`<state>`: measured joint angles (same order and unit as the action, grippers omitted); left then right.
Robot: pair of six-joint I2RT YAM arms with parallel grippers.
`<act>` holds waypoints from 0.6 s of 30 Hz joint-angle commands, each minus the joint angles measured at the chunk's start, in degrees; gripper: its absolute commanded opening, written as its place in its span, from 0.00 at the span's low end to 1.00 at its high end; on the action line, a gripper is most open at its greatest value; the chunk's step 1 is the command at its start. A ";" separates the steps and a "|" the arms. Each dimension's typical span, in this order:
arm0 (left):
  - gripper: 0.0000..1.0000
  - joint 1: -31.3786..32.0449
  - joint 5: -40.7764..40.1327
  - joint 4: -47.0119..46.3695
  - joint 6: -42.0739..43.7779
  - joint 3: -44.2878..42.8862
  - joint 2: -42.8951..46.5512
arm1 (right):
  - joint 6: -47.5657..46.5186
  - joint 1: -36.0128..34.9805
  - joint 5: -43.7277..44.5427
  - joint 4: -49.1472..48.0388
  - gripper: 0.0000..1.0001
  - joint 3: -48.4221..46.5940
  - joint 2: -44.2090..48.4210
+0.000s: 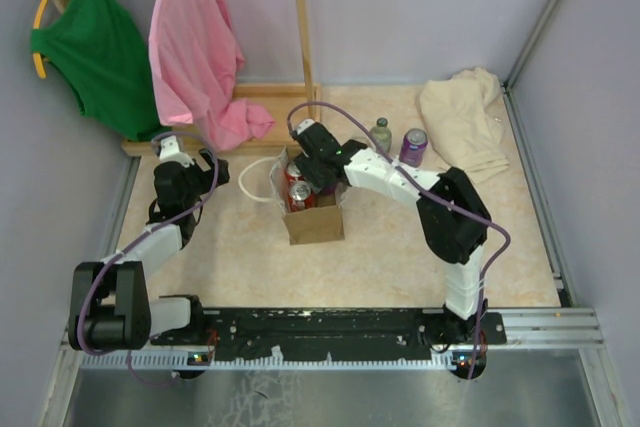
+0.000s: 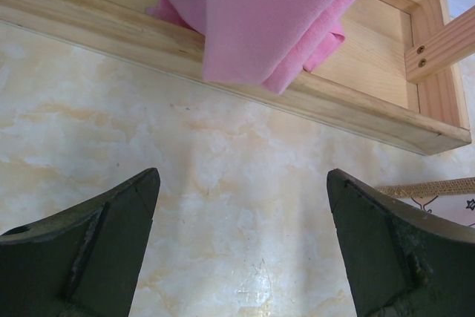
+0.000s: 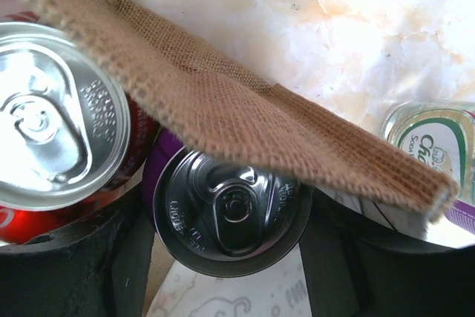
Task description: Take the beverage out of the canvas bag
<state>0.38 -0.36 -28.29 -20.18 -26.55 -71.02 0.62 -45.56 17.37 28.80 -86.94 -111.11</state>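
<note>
The canvas bag [image 1: 318, 219] stands open in the middle of the table, one white handle [image 1: 254, 183] lying to its left. Two red cans show inside it. My right gripper [image 1: 319, 173] reaches down into the bag's mouth. In the right wrist view a purple can with a dark lid [image 3: 231, 209] sits between the two dark fingers [image 3: 111, 261], which press its sides, so my right gripper [image 3: 231, 224] is shut on it. A red can [image 3: 56, 113] stands next to it, under the burlap rim [image 3: 245, 116]. Left of the bag, my left gripper [image 2: 243, 176] hangs open over bare tabletop.
A clear green-labelled bottle [image 1: 381, 134] and another purple can [image 1: 413, 146] stand on the table behind the bag. A beige cloth [image 1: 465, 122] lies at the back right. Pink [image 1: 200, 57] and green [image 1: 95, 42] garments hang over a wooden frame [image 2: 223, 72] at the back left.
</note>
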 commanded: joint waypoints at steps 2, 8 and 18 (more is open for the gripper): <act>1.00 0.17 0.89 -1.50 -0.58 -0.73 0.01 | -0.49 -0.76 2.74 -2.16 0.00 -4.51 9.15; 1.00 0.16 0.97 -1.50 -0.65 -0.70 0.01 | -0.71 -1.31 3.11 0.56 0.00 -9.51 10.68; 1.00 0.22 1.58 -1.68 -0.93 -1.16 0.01 | -1.69 -3.13 3.72 4.57 0.00 -17.40 15.01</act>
<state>0.38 -0.01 -28.29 -20.80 -26.55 -71.02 0.05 -47.35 19.46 36.95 -97.97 -103.68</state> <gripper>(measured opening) 0.998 0.656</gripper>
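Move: The right hand already grips a purple can in the bag's right half; the bag's middle is about 2 cm left and 3 cm back, slightly below. One red can stands about 6 cm to the hand's left, level with it, the other 4 cm left and 5 cm back. Outside, the glass bottle stands some 12 cm right and 7 cm ahead. From the left hand, the held can is roughly 27 cm right and 3 cm back, a little lower. The right hand keeps its grip and lifts the purple can nearly straight up about 12 cm, tilting some 10 degrees. ##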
